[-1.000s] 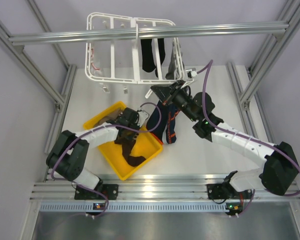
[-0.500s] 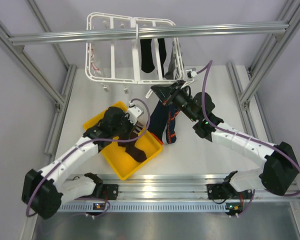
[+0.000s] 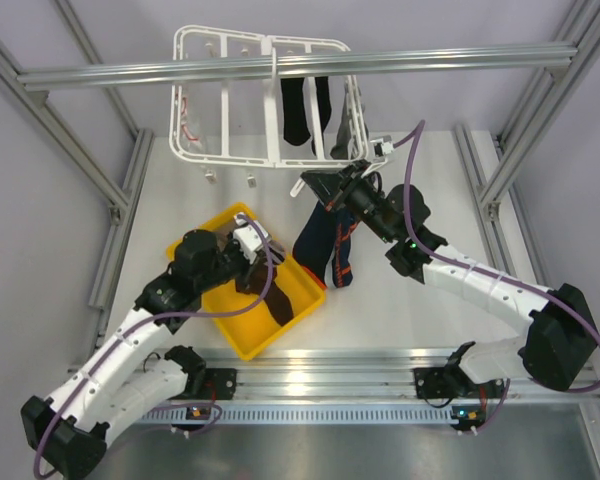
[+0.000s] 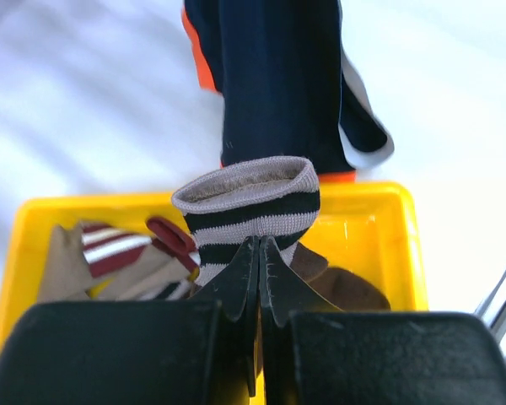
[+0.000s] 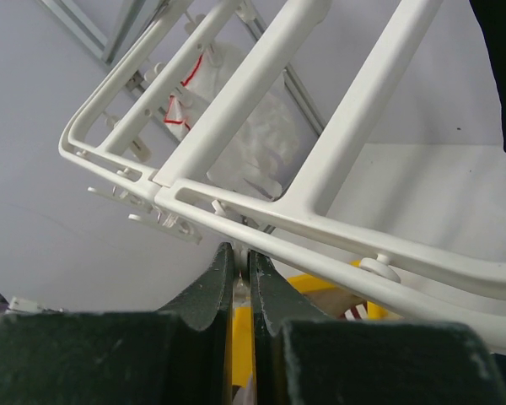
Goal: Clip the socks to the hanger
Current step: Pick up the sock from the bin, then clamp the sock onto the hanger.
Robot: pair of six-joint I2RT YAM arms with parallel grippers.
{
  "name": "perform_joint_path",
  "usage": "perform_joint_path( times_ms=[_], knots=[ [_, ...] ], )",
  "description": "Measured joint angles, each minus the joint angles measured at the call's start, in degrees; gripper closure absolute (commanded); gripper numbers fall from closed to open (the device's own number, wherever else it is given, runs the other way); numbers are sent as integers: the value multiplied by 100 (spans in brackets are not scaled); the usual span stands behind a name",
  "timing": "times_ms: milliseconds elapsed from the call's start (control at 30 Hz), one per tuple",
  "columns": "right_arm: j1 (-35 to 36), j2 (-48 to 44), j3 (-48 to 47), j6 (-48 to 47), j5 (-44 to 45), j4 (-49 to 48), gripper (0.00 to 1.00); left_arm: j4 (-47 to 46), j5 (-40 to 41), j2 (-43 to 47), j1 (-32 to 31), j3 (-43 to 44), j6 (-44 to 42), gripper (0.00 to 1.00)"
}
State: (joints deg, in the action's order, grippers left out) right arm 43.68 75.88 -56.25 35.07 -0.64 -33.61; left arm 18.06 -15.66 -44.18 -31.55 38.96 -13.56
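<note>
The white hanger (image 3: 225, 157) hangs from the top bar, with two black socks (image 3: 305, 110) clipped on it. My right gripper (image 3: 317, 186) is at its near right edge, shut on a small white clip (image 5: 240, 253) under the frame bar (image 5: 337, 224). A navy sock with orange trim (image 3: 325, 245) hangs below that gripper; its top end is hidden. My left gripper (image 3: 248, 246) is shut on the cuff of a brown-white striped sock (image 4: 251, 202), which dangles into the yellow tray (image 3: 242, 342). The navy sock (image 4: 278, 84) hangs just beyond it.
The yellow tray (image 4: 392, 228) holds more socks, among them a tan and red-striped one (image 4: 101, 253). Aluminium frame posts (image 3: 110, 190) flank the table, and a cross bar (image 3: 280, 65) passes over the hanger.
My left arm has lifted the striped sock up from the tray. My right gripper has stayed on the clip.
</note>
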Motion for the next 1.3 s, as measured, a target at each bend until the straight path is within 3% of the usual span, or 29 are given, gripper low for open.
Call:
perform_joint_path(
  times_ms=[233, 1300],
  knots=[
    [0, 0, 0, 0, -70, -26, 100, -166, 4, -210, 0, 726, 33, 100],
    [-48, 98, -2, 7, -374, -87, 100, -837, 466, -861, -229, 1432, -328, 100]
  ],
)
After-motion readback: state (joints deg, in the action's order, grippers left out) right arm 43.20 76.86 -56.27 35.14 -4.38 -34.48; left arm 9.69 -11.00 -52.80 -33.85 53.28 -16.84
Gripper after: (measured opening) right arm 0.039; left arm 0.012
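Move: The clip that the sock's cuff is being taken to is about 8 cm ahead of the left hand, 7 cm to its right and 17 cm higher. The neighbouring empty clip is level with it, some 11 cm farther left. The navy cloth hangs roughly 7 cm ahead, 15 cm right and 8 cm below the left hand. The clip lies at the right hand's fingertips, about 2 cm left and 1 cm back and below. Upwards first and fast, then more slowly with some forward and rightward travel, the left hand lifts the pinched sock about 10 cm towards the clip, ending some 5 cm farther forward. Its wrist tips up about 15 degrees, raising the open cuff, and the shut fingers keep their hold just below the cuff's stripes. The right hand stays nearly in place, still pinching the clip. ##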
